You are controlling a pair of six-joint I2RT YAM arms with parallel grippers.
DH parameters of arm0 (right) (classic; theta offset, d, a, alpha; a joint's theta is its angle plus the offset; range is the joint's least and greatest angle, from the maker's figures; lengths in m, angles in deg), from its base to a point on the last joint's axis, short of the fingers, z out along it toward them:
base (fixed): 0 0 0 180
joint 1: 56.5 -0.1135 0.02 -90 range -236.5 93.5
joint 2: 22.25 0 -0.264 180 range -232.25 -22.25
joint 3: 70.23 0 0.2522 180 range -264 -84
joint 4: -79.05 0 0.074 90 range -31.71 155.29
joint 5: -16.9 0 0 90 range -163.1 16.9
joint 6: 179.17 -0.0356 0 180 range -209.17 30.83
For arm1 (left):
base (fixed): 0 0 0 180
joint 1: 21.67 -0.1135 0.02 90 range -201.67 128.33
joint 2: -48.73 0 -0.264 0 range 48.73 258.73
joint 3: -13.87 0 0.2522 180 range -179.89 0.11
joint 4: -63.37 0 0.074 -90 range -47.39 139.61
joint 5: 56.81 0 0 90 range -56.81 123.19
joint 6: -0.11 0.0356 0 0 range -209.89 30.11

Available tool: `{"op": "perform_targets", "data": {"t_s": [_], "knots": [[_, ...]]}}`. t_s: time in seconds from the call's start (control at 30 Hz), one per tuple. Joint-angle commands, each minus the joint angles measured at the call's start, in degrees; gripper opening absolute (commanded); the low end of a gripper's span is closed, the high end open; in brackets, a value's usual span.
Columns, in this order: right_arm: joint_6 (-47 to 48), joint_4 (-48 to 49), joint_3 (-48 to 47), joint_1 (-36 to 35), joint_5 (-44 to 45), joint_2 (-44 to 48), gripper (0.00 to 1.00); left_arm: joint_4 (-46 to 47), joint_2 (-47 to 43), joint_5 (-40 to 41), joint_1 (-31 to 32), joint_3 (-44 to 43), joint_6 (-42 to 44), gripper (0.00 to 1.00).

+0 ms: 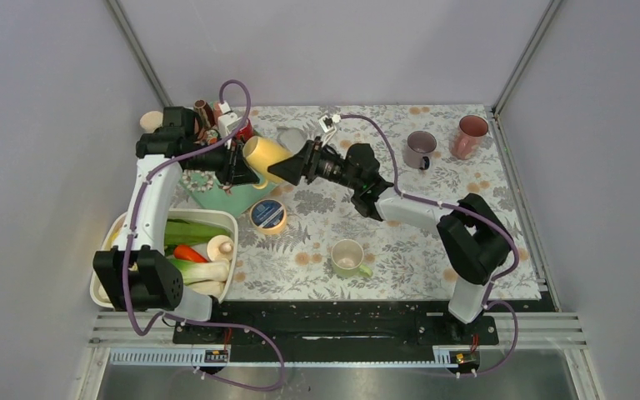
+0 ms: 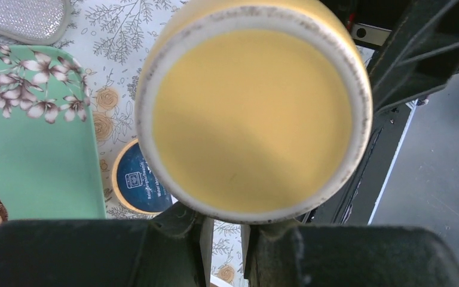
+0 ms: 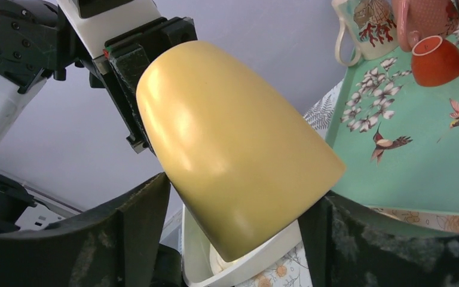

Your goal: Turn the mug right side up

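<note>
The yellow mug [image 1: 265,158] hangs in the air over the back left of the table, lying on its side between both arms. In the left wrist view its base [image 2: 251,119] faces the camera. My left gripper [image 1: 235,162] is at the mug's base end; its fingers [image 2: 191,239] stand close together under the base, with their tips and the handle hidden. In the right wrist view the mug's body [image 3: 233,143] fills the middle. My right gripper [image 1: 287,164] straddles the wider rim end, and both its fingers [image 3: 143,221] are closing in on the mug's sides.
A green floral tray [image 1: 217,196] with several cups lies under the mug. A blue-lidded tin [image 1: 267,214] sits beside it. A white basin [image 1: 229,218] of vegetables is front left. A green mug [image 1: 348,257] stands in the front middle; a purple mug [image 1: 421,148] and a pink cup [image 1: 469,136] are back right.
</note>
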Motion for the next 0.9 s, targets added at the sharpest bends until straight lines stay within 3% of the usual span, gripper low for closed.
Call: {"op": "perform_targets", "data": {"t_s": [0.0, 0.1, 0.13, 0.17, 0.3, 0.4, 0.53, 0.7, 0.87], "knots": [[-1.0, 10.5, -0.6, 0.5, -1.9, 4.3, 0.67, -1.0, -1.9, -5.7, 2.3, 1.4, 2.9, 0.0], [-3.6, 14.0, 0.3, 1.0, -2.7, 4.6, 0.1, -1.0, -1.0, -5.6, 3.6, 1.8, 3.4, 0.0], [-3.3, 14.3, 1.2, 1.7, -2.2, 5.2, 0.0, -1.0, -0.6, -4.9, 3.6, 1.9, 3.6, 0.0], [-2.6, 13.3, 2.1, 2.3, -1.7, 6.0, 0.0, -1.1, -0.2, -3.8, 3.5, 2.0, 3.7, 0.02], [4.3, 0.7, 4.2, 5.2, -1.6, 9.8, 0.0, -1.1, 1.3, 2.4, 1.5, 3.0, 5.2, 0.64], [17.7, -18.7, 1.6, 5.9, 3.5, 12.9, 0.0, 0.7, 2.8, 7.1, -2.5, 1.6, 3.0, 0.95], [33.3, -42.3, -6.2, 5.8, 13.1, 11.6, 0.0, 3.9, 3.5, 11.4, -7.7, -0.2, 1.8, 0.99], [47.2, -80.2, -28.1, 5.9, 21.1, -1.3, 0.0, 12.2, 4.9, 33.4, -8.4, 0.4, -0.5, 0.99], [49.5, -97.0, -43.1, 5.6, 20.7, -12.2, 0.0, 16.5, 9.2, 45.6, -9.8, -0.6, -0.4, 0.99]]}}
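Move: The yellow mug, still in the left hand, lies about 5 cm left of the right hand, 2 cm farther out and 1 cm higher. From the left hand, the mug is some 3 cm ahead, 4 cm right and 4 cm up. From the right hand, on the table roughly 25 cm below: the round blue tub about level and 4 cm left, the silver dish some 20 cm ahead and 3 cm right, the green mug 16 cm back and 16 cm right. Right pinches the mug's rim; left opens, retreating leftward; right carries it 17 cm right, down, forward, rolling 55 degrees. ##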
